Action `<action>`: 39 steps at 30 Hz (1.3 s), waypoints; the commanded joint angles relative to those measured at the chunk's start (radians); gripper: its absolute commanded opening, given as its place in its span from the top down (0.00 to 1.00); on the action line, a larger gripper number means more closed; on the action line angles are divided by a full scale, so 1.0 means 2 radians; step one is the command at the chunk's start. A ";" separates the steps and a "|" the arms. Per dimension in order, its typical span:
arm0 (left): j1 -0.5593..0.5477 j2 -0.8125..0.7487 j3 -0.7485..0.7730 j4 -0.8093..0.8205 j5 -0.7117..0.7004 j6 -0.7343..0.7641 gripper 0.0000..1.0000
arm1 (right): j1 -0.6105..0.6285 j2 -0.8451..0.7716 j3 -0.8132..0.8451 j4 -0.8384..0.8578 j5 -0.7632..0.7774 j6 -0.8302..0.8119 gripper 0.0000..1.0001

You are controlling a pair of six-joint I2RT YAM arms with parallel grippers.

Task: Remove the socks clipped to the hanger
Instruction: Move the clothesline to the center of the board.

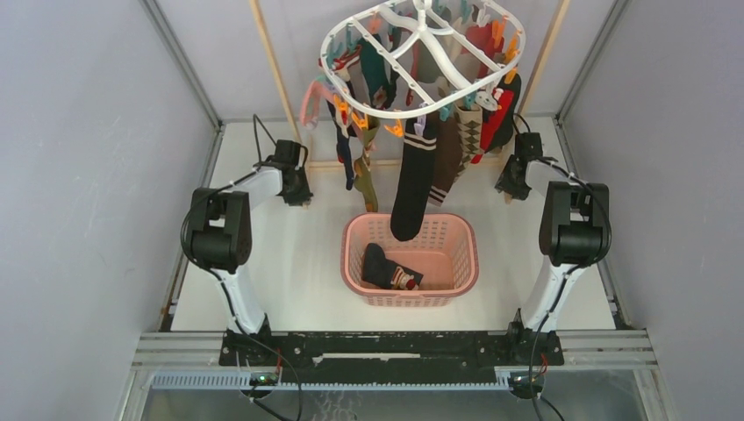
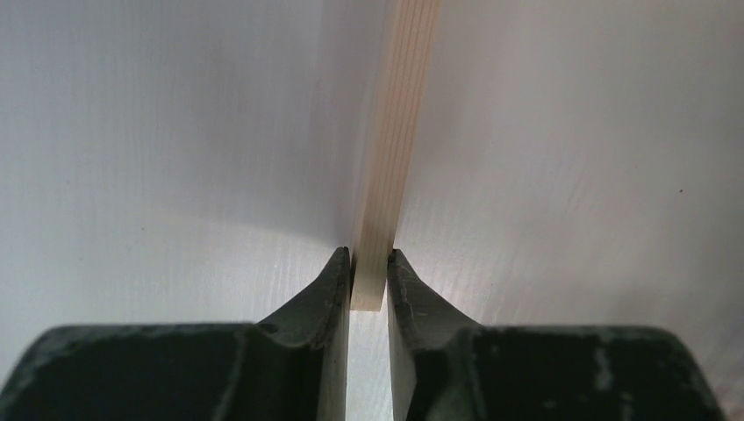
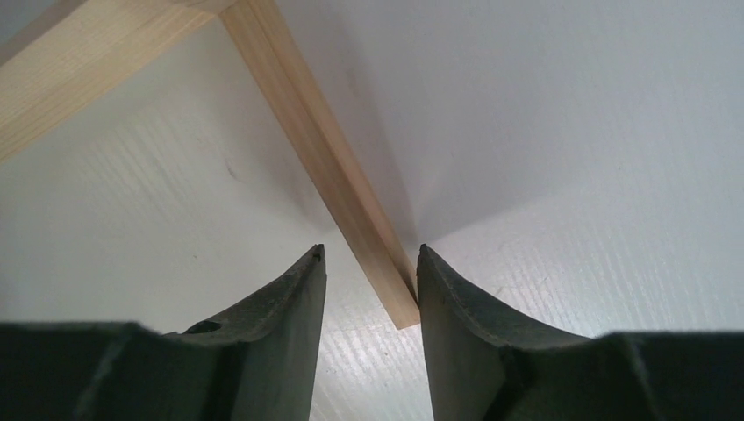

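The white oval hanger (image 1: 421, 54) hangs at the top centre, with many socks (image 1: 412, 180) clipped to it: black, brown, argyle, red and teal. The longest black sock dangles into the pink basket (image 1: 467, 256). In the top view my left gripper (image 1: 298, 195) is low on the table, left of the socks. The left wrist view shows that gripper (image 2: 368, 259) shut on the end of a wooden strip (image 2: 390, 158) of the rail frame. My right gripper (image 1: 511, 187) is low on the right. Its jaws (image 3: 368, 254) stand open around another wooden strip (image 3: 333, 149), which touches the right finger.
The basket holds a dark sock (image 1: 386, 267) on its floor. Wooden uprights (image 1: 270, 70) of the rail rise at both sides of the hanger. Grey walls close in the white table (image 1: 289, 263) on the left, right and back.
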 commanded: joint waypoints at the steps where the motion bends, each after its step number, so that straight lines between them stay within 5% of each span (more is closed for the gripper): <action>1: 0.000 -0.038 -0.012 0.009 0.005 -0.013 0.94 | 0.005 0.008 0.030 -0.027 0.014 -0.017 0.52; 15: 0.000 -0.072 -0.071 0.033 0.007 -0.024 0.98 | 0.024 0.025 0.043 -0.071 0.033 -0.033 0.76; 39: -0.027 -0.201 -0.209 0.056 -0.013 -0.062 0.99 | 0.043 -0.099 -0.133 -0.030 0.019 -0.002 0.75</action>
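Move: The left hand already pinches the front end of the clothesline's left foot; the front end of its right foot stands between the right hand's still open fingers. The clothesline's crossbar middle lies about 12 cm ahead of the left hand and 30 cm to its right; from the right hand, 12 cm ahead and 30 cm left. The basket is about 16 cm back and 31 cm right of the left hand, 29 cm left of the right. Straight back towards the base, gathering speed, the left hand drags the clothesline's left foot some 8.5 cm at level height with its pinch kept. The right hand first stays nearly in place, turns slightly and closes on the right foot's end, then also pulls back, about 5 cm with a slight drift left. ##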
